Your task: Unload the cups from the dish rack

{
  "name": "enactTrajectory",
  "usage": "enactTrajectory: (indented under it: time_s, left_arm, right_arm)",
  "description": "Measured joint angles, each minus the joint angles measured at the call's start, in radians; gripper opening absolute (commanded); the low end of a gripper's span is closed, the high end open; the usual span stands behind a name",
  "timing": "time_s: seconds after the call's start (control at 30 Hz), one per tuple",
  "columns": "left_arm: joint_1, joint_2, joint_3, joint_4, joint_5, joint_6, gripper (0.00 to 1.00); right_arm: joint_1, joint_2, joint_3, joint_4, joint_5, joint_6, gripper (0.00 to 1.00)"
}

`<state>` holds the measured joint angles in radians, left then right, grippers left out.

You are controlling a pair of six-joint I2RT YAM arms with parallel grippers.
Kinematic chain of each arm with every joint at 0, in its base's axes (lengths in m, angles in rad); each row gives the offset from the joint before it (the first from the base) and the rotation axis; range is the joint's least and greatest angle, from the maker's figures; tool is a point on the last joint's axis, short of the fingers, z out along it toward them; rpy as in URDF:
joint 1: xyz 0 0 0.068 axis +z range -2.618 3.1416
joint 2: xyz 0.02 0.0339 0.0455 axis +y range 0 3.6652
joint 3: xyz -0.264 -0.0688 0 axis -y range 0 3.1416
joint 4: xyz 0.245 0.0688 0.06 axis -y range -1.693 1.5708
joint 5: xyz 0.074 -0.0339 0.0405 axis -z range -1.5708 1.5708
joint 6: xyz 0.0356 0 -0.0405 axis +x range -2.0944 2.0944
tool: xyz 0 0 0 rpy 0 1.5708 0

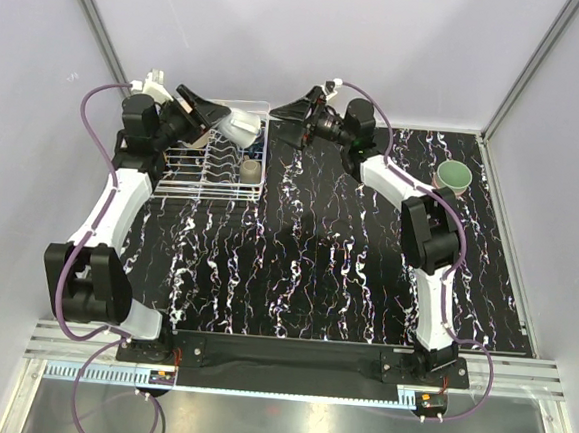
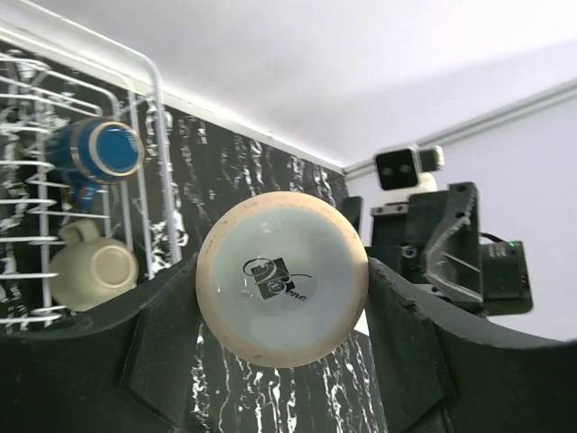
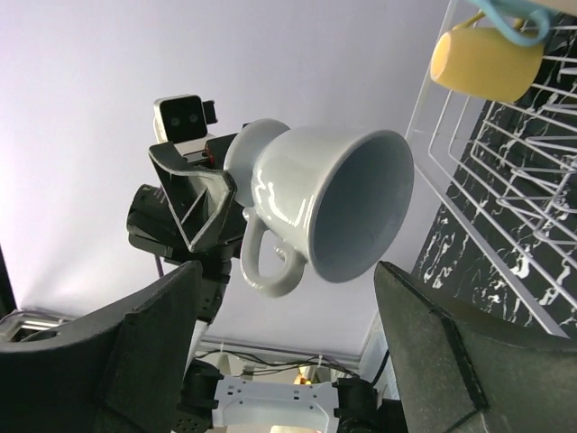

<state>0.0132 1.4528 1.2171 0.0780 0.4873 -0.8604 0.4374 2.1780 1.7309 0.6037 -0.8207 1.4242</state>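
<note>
My left gripper is shut on the base end of a pale blue handled mug, which it holds on its side above the white wire dish rack. In the left wrist view the mug's round base is clamped between both fingers. My right gripper stands open just right of the mug and faces its mouth without touching it. In the rack are a navy mug, a cream-tan cup and a yellow mug. A green cup stands on the table at the right.
The rack stands at the back left of the black marbled table. Grey walls close in behind and on both sides. The two arm bases are bolted at the near edge.
</note>
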Motion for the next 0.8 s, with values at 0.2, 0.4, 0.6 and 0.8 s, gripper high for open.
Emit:
enactTrajectory:
  time_s: [0.2,0.4,0.6,0.8]
  left_arm:
    - [-0.043,0.0,-0.02,0.088,0.04,-0.028,0.0]
    - [-0.071,0.0,-0.058,0.168,0.085,-0.07,0.0]
    - [-0.08,0.0,-0.102,0.201,0.125,-0.102,0.0]
    - [-0.087,0.0,-0.103,0.2,0.165,-0.121,0.06]
  right_arm:
    - [0.026,0.02,0.0,0.051,0.0,0.048,0.78]
    - [0.033,0.034,0.0,0.116,-0.002,0.077,0.49]
    - [0.03,0.034,-0.029,0.253,0.011,0.137,0.11]
    - [0.024,0.033,-0.075,0.388,0.009,0.213,0.0]
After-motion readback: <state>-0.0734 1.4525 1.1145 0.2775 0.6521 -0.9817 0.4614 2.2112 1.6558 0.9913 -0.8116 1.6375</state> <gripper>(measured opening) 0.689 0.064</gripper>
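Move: My left hand already holds the white mug, its middle about 4 cm to that hand's right and 1 cm ahead. My right hand, open, has the same mug about 9 cm to its left, straight ahead-wise level and roughly 1 cm lower. Down in the rack, some 18 cm below my left hand, the blue mug lies about 6 cm right and level with it; the beige cup is 6 cm right and 9 cm back. With my left hand I carry the white mug, mouth first, about 6 cm right and 3 cm back to my waiting right gripper, turning some 15 degrees clockwise and keeping my grip on the base end. My right hand eases a couple of centimetres back, then rises about 2 cm as its fingers shut on the mug's rim, one inside and one outside, pinching the wall near the handle. ##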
